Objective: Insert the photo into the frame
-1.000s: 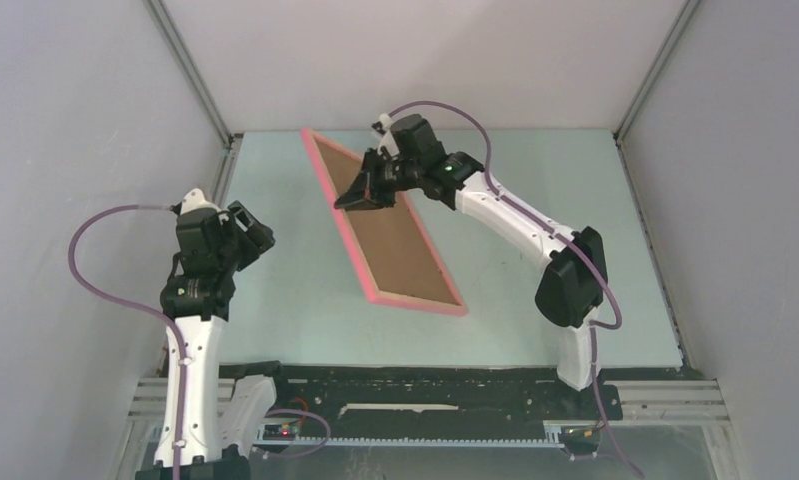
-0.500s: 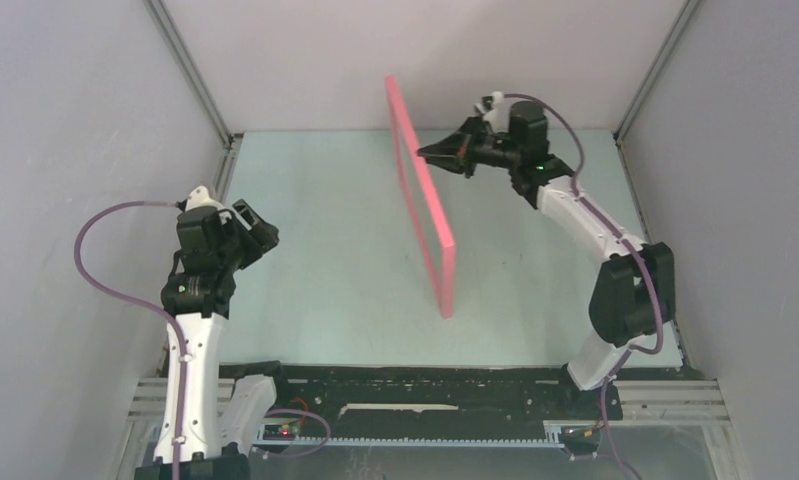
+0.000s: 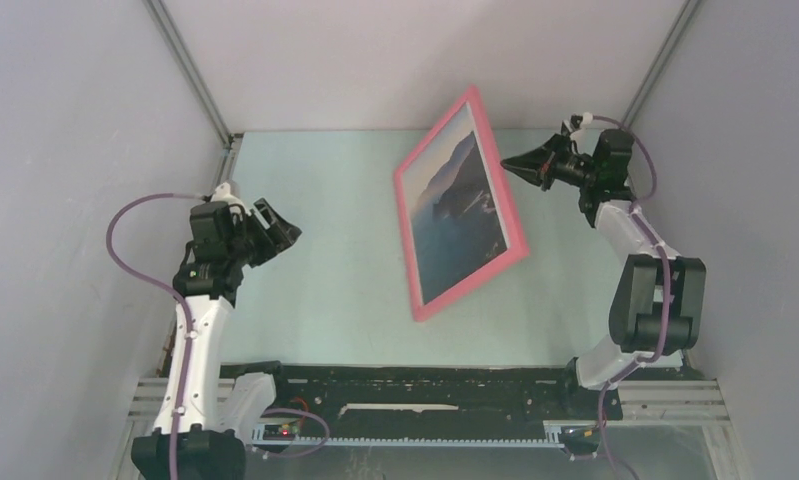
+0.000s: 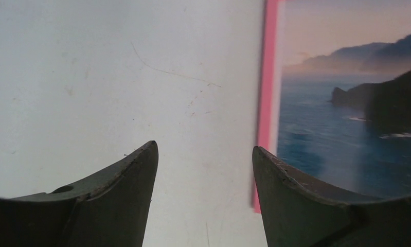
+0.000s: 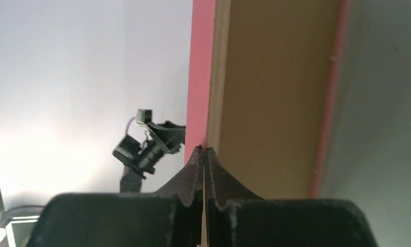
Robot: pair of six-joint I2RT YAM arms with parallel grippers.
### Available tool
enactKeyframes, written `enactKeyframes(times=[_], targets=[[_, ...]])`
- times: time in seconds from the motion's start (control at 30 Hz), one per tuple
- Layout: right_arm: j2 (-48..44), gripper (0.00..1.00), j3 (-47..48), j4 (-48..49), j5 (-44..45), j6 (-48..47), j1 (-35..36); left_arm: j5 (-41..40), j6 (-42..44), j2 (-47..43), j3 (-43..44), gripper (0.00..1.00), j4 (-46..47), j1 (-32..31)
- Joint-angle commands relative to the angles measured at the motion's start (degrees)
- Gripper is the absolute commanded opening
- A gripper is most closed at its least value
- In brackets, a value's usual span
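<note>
The pink frame [image 3: 404, 240] is held up off the table, tilted, with its front toward the top camera. The photo [image 3: 460, 205] of blue sea and dark cliff sits inside it. My right gripper [image 3: 510, 163] is shut on the frame's right edge. In the right wrist view its fingertips [image 5: 203, 150] pinch the edge where the pink rim [image 5: 200, 77] meets the brown backing [image 5: 270, 92]. My left gripper [image 3: 285, 232] hangs open at the left, apart from the frame. The left wrist view has the frame's rim [image 4: 267, 103] and the photo [image 4: 347, 118] ahead of the open left gripper [image 4: 203, 154].
The pale green table [image 3: 325, 290] is boxed in by grey walls with metal corner posts [image 3: 190, 70]. A black rail [image 3: 425, 385] runs along the near edge between the arm bases.
The right arm swung to the right and turned the frame over, from brown back up above the table, through standing on edge, to photo side facing up. The left arm shifted slightly right.
</note>
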Motion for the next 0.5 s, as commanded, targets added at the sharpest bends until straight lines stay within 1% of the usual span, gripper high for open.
enactKeyframes(times=[0.0, 0.13, 0.2, 0.37, 0.47], targets=[[5.06, 0.00, -4.86, -5.09, -6.87, -9.79, 1.58, 2.96, 0.51, -0.01, -1.96, 0.74, 2.96, -1.53], [7.88, 0.00, -8.79, -2.37, -5.17, -11.63, 1.57, 2.72, 0.31, 0.67, -3.12, 0.74, 3.55, -2.95], [9.81, 0.00, -10.64, 1.08, -5.33, -11.12, 1.52, 2.25, 0.33, 0.84, -3.80, 0.74, 4.04, -3.39], [16.16, 0.00, -14.47, 12.26, -5.80, -6.82, 1.04, 1.94, 1.02, 1.98, -4.18, 0.74, 3.98, -3.52], [19.32, 0.00, -16.70, 22.61, -6.38, -2.02, 0.92, 1.75, 0.94, 1.76, -5.20, 0.74, 4.37, -3.49]])
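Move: The raised right edge of the photo frame is at the right gripper's shut fingertips, and the frame slopes down to the left. Its middle is about 9 cm left of that gripper, 3 cm back and some 11 cm below. Bare table to lay it on is centred roughly 18 cm left, 3 cm back and 27 cm below. From the left gripper, the frame's middle is about 30 cm to the right, 7 cm ahead and 3 cm lower. Drop the right gripper fast, about 18 cm down and slightly back, following the frame's right side towards the table. Tip the fingers down some 20 degrees, keep them nearly shut and end clear of the frame's edge. Meanwhile ease the open left gripper 2–3 cm down and about 2 cm right, towards the frame, without touching it. ##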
